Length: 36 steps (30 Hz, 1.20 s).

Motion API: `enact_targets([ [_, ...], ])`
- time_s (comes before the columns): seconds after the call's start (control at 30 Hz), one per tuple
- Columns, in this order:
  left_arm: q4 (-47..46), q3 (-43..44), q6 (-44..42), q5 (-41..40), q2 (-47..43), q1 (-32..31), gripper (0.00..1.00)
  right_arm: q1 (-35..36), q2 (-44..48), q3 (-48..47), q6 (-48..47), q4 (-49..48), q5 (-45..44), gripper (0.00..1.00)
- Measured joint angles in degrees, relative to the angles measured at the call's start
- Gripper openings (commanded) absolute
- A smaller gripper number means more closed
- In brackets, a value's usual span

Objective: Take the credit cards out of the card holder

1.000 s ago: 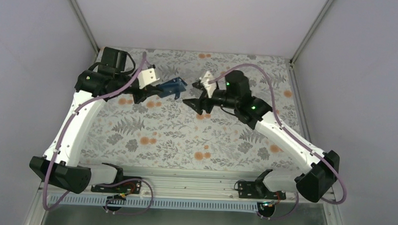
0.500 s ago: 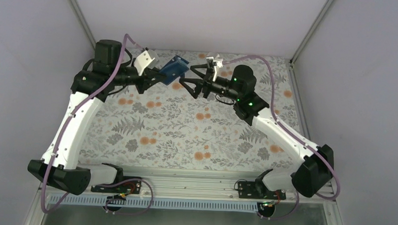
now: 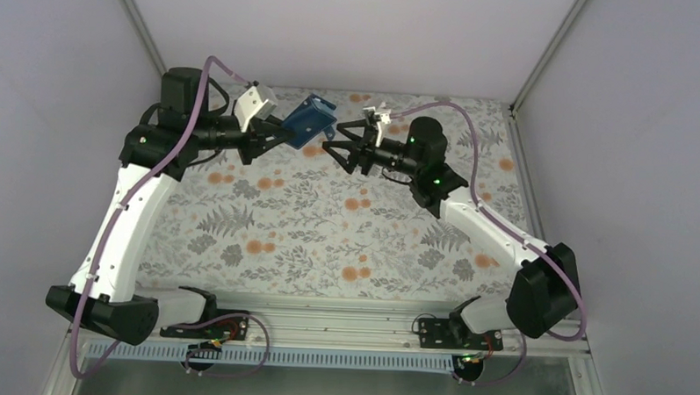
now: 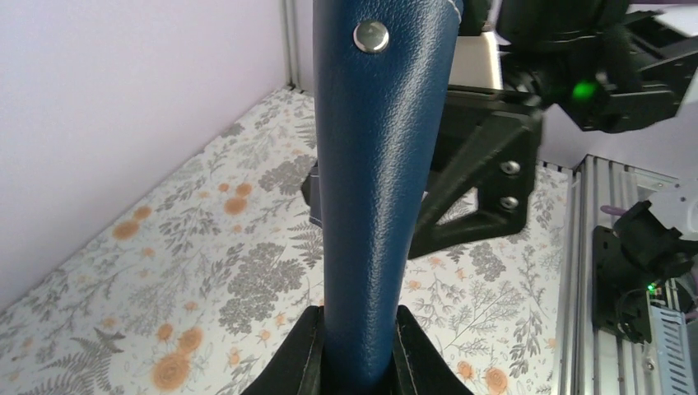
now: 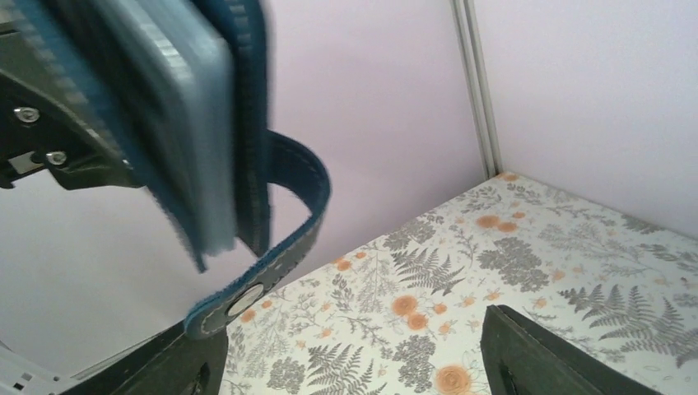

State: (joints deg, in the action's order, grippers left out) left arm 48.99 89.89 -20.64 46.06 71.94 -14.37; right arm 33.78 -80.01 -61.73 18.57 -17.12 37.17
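Observation:
The navy card holder (image 3: 311,117) hangs in the air over the back of the table, with my left gripper (image 3: 287,134) shut on its lower edge. In the left wrist view the card holder (image 4: 379,181) stands upright between the fingers of the left gripper (image 4: 360,350), and a metal snap (image 4: 371,36) sits near its top. My right gripper (image 3: 341,146) is open, just right of the holder and facing it. In the right wrist view the card holder (image 5: 177,115) shows pale blue inner pockets, and its closure tab (image 5: 272,263) loops down near the left finger (image 5: 169,366). The credit cards are hidden.
A floral cloth (image 3: 327,241) covers the table. Lilac walls close in the back and both sides, with metal corner posts (image 3: 545,51). The arm bases and a rail (image 3: 342,325) run along the near edge.
My left arm lifted the card holder up and toward the back wall. The right gripper rose and moved toward the back wall with it, ending close beside it with its jaws apart.

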Motion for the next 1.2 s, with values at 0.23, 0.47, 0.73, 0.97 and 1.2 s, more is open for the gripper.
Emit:
enact_targets([
  [0.23, 0.20, -0.02, -0.52, 2.27, -0.76, -0.28, 0.03, -0.96, -0.74, -0.94, -3.13, -0.35, 5.60, 0.76],
  [0.47, 0.02, -1.51, -1.01, 3.41, -0.92, -0.28, 0.02, -0.96, -1.20, -1.64, -2.14, -3.04, 5.84, 0.53],
  [0.73, 1.14, -2.14, -2.86, 7.41, -1.03, -0.33, 0.03, -1.05, -2.99, -4.17, -2.75, -4.04, 9.88, 0.66],
  [0.97, 2.32, -2.16, -3.06, 10.75, -0.96, -0.83, 0.02, -0.52, -2.89, -4.52, -8.72, -2.03, 15.58, 0.54],
  [1.2, 1.75, -3.85, -4.48, 13.49, -0.98, -0.85, 0.02, 0.92, -2.38, -5.16, -9.94, -0.85, 15.43, 0.44],
])
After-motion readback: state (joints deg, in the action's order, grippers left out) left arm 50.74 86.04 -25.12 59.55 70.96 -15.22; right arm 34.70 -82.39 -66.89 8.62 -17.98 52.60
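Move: The left fingers already hold the card holder by its left end. Its middle lies about 3 cm ahead of that hand and 4 cm to its right, roughly level. From the open, empty right hand, the holder's middle is some 5 cm to the left, 2 cm ahead and 4 cm above. The loose snap flap hangs about 1 cm left of the right hand and 2 cm up, neither ahead nor back; the left fingertips are roughly 9 cm left, level fore-and-aft and 3 cm up. The right fingers come up around the near edge of the card holder at its open mouth and narrow to about half open; a firm pinch can't be seen. That hand travels about 4 cm back, with 2–3 cm up and 2 cm left, swinging some 15 degrees counter-clockwise and rolling slightly. The left hand keeps its grip, carrying the holder about 4 cm back and 2 cm right towards it, turning it clockwise. ##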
